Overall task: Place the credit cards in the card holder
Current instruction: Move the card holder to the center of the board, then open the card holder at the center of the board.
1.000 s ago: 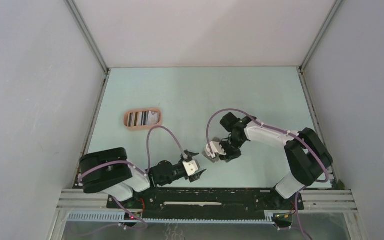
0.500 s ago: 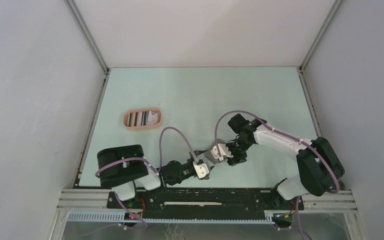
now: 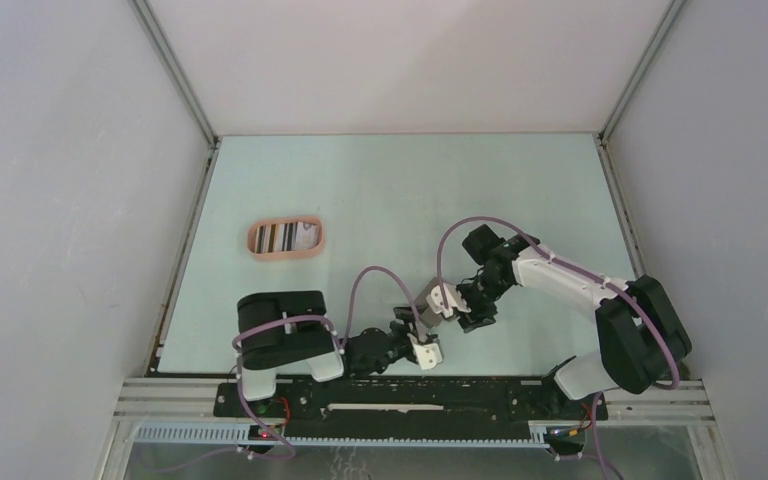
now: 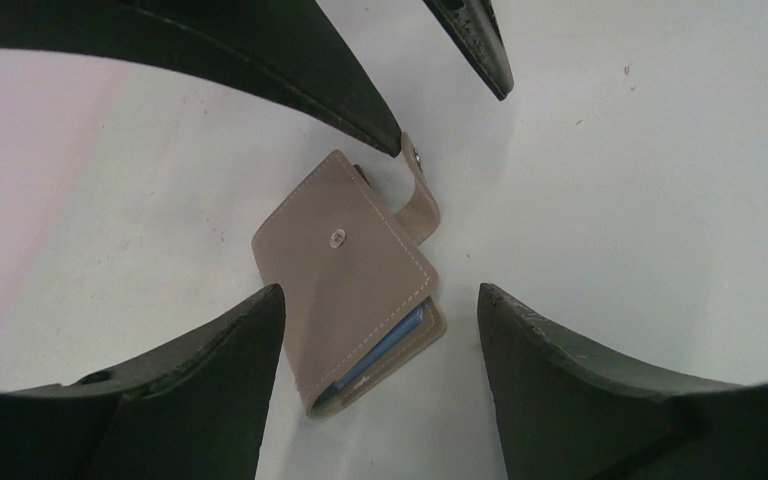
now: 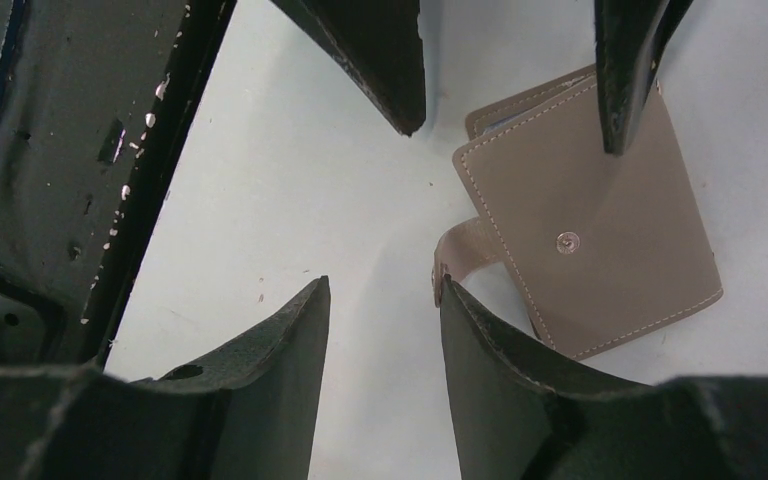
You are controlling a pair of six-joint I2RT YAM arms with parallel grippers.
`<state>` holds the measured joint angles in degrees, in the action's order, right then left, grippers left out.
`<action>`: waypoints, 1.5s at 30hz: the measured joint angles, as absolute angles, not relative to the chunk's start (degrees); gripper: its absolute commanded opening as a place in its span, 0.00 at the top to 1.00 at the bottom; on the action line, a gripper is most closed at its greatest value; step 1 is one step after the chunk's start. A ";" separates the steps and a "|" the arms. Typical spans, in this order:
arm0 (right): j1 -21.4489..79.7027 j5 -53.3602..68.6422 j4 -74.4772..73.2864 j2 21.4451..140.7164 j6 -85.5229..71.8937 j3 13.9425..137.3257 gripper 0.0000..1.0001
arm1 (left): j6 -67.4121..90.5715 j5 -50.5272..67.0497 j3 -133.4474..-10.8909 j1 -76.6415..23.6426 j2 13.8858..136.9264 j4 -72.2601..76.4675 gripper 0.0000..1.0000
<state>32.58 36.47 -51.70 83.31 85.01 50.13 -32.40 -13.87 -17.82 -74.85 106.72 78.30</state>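
A grey-tan folding wallet point(image 4: 345, 270) lies shut on the table, its snap strap loose, and a blue credit card's edge point(image 4: 392, 343) peeks from its open side. My left gripper point(image 4: 380, 292) is open, with its fingers on either side of the wallet's near end, not pinching it. My right gripper point(image 5: 383, 285) is open and empty, and one fingertip point(image 5: 450, 292) rests against the wallet's strap point(image 5: 460, 250). The salmon-pink tray sits far left in the top view with striped cards point(image 3: 282, 238) inside. In that view both grippers meet at the wallet point(image 3: 428, 297).
The black beam along the table's front edge point(image 5: 50, 170) fills the left side of the right wrist view, close to my right gripper. Both arms crowd the near middle of the table point(image 3: 400, 190). White walls enclose the table on three sides.
My right gripper has opened and let go of the wallet, which now lies on the table. The left arm has swung right, bringing its open gripper up to the wallet.
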 measured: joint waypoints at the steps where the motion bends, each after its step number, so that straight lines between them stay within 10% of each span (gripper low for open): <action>1: 32.58 36.53 -51.70 83.33 85.01 50.13 0.47 | -32.67 -14.06 -18.35 -74.89 107.28 78.30 0.27; 16: 31.44 37.85 -52.51 83.35 85.30 50.13 0.47 | -35.59 -18.17 -22.39 -75.24 112.64 78.35 0.53; 26: 30.30 38.41 -52.86 83.35 85.54 50.13 0.48 | -33.61 -19.57 -22.39 -75.29 112.62 78.46 1.00; 45: 24.64 46.48 -53.19 77.58 85.54 50.15 0.45 | -6.72 -30.85 -17.69 -74.65 104.55 83.59 1.00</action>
<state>24.64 46.48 -53.19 77.58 85.54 50.15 -6.72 -30.85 -17.69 -74.65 104.55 83.59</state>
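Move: The closed card holder lies on the board about 4 cm ahead of the left hand, 4 cm to its right and 2 cm below; its cover's open edge is nearest, some 2 cm ahead and 1 cm right. Its clasp strap sticks out about 7 cm right of this hand and 1 cm ahead. From the right hand, the card holder is roughly 4 cm ahead, 6 cm left and 3 cm below. Left hand eases forward and down, pinches the cover's edge, lifts about 4 cm, drifting left; right hand rises too. ##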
